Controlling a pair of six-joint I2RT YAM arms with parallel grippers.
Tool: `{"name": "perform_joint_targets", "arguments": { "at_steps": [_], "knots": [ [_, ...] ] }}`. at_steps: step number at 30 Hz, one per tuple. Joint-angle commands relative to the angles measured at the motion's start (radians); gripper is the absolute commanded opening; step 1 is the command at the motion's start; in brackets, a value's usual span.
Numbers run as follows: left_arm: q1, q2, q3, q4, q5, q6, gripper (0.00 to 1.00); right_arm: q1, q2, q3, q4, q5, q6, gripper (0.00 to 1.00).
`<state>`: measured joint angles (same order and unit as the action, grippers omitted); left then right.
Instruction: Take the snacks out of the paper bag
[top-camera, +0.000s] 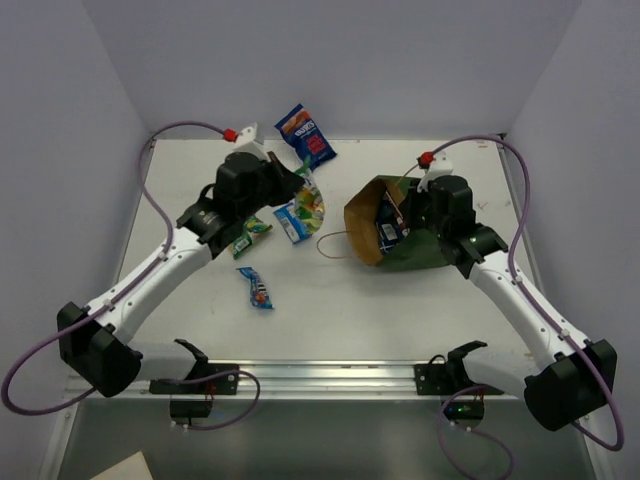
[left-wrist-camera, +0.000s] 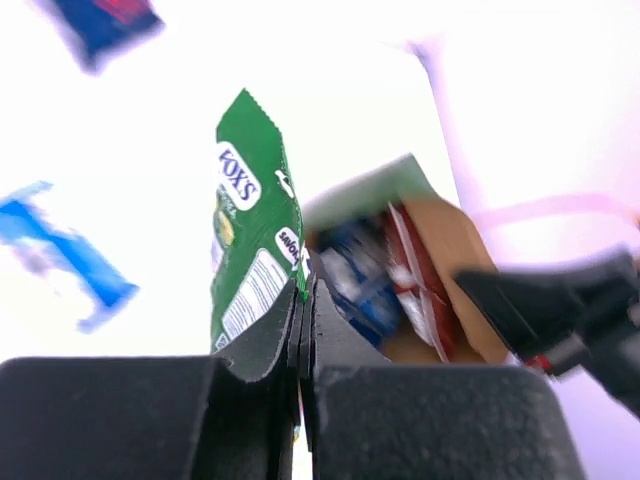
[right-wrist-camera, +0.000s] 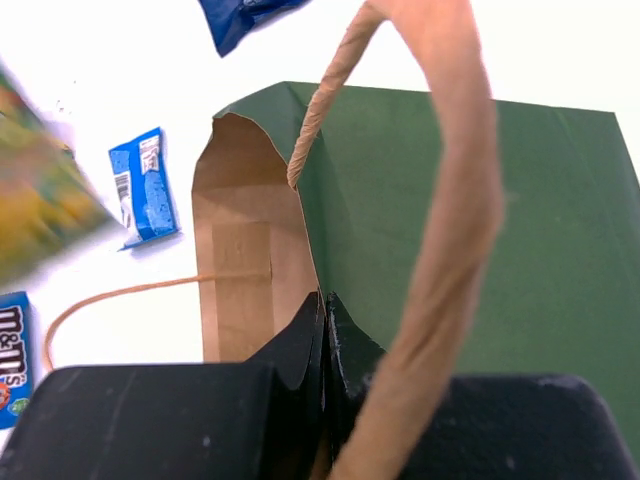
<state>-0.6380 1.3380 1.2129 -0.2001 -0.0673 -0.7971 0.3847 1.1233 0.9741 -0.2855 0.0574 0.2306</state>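
Note:
The dark green paper bag (top-camera: 415, 252) lies on its side at centre right, its brown mouth facing left. My right gripper (right-wrist-camera: 325, 300) is shut on the bag's upper rim (top-camera: 408, 218), beside a tan handle (right-wrist-camera: 450, 200). A blue snack (top-camera: 388, 228) and a red one (left-wrist-camera: 420, 280) show inside the bag (left-wrist-camera: 440, 225). My left gripper (left-wrist-camera: 303, 295) is shut on the corner of a green Fox's packet (left-wrist-camera: 250, 230), which it holds just left of the bag's mouth (top-camera: 310, 200).
Loose snacks lie on the table: a dark blue packet (top-camera: 305, 132) at the back, a blue-white one (top-camera: 292, 222), a yellow-green one (top-camera: 250, 235) and a small blue M&M's packet (top-camera: 256, 288). The bag's other handle loop (top-camera: 330, 245) rests flat on the table.

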Motion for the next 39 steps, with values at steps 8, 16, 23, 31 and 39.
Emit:
{"name": "perform_joint_targets", "arguments": {
  "at_steps": [8,16,23,31,39],
  "knots": [
    [0.149,-0.074,0.096,-0.26,-0.033,0.22,0.0,-0.009,-0.056,-0.041,0.025,0.074,0.035,0.0],
    [0.146,0.046,-0.008,-0.052,0.25,0.072,0.0,-0.029,-0.118,-0.09,0.025,0.116,0.049,0.0],
    [0.143,0.038,-0.422,0.277,0.376,-0.114,0.29,-0.03,-0.137,-0.091,0.02,0.087,0.035,0.0],
    [0.123,0.035,-0.342,0.101,0.24,-0.025,0.85,-0.032,-0.125,-0.057,-0.003,0.024,0.006,0.0],
    [-0.077,0.208,0.054,0.013,0.093,-0.002,0.83,-0.029,-0.112,-0.023,-0.012,-0.005,0.006,0.0]
  ]
}}
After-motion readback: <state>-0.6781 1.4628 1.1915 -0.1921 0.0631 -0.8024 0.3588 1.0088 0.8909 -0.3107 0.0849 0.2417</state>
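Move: The Fox's packet is already in my left fingers; the bare tabletop it goes to lies about 9 cm back, 7 cm right and 28 cm below that hand. The M&M packet lies roughly 12 cm back and 12 cm left of the hand, the blue-white packet about 7 cm ahead and 4 cm left, and the paper bag's middle 3 cm ahead and 26 cm right. From my right hand, the spot is some 9 cm back and 20 cm left. I swing my left hand some 8 cm left, clear of the bag, then curve back right and down about 20 cm, drawing back and tipping the fingers down nearly 30 degrees. Near the table I open them wide, let go of the Fox's packet, and climb forward-right towards the bag's mouth, levelling the wrist. My right hand keeps its pinch on the bag's rim, easing back and right about 2 cm each. ##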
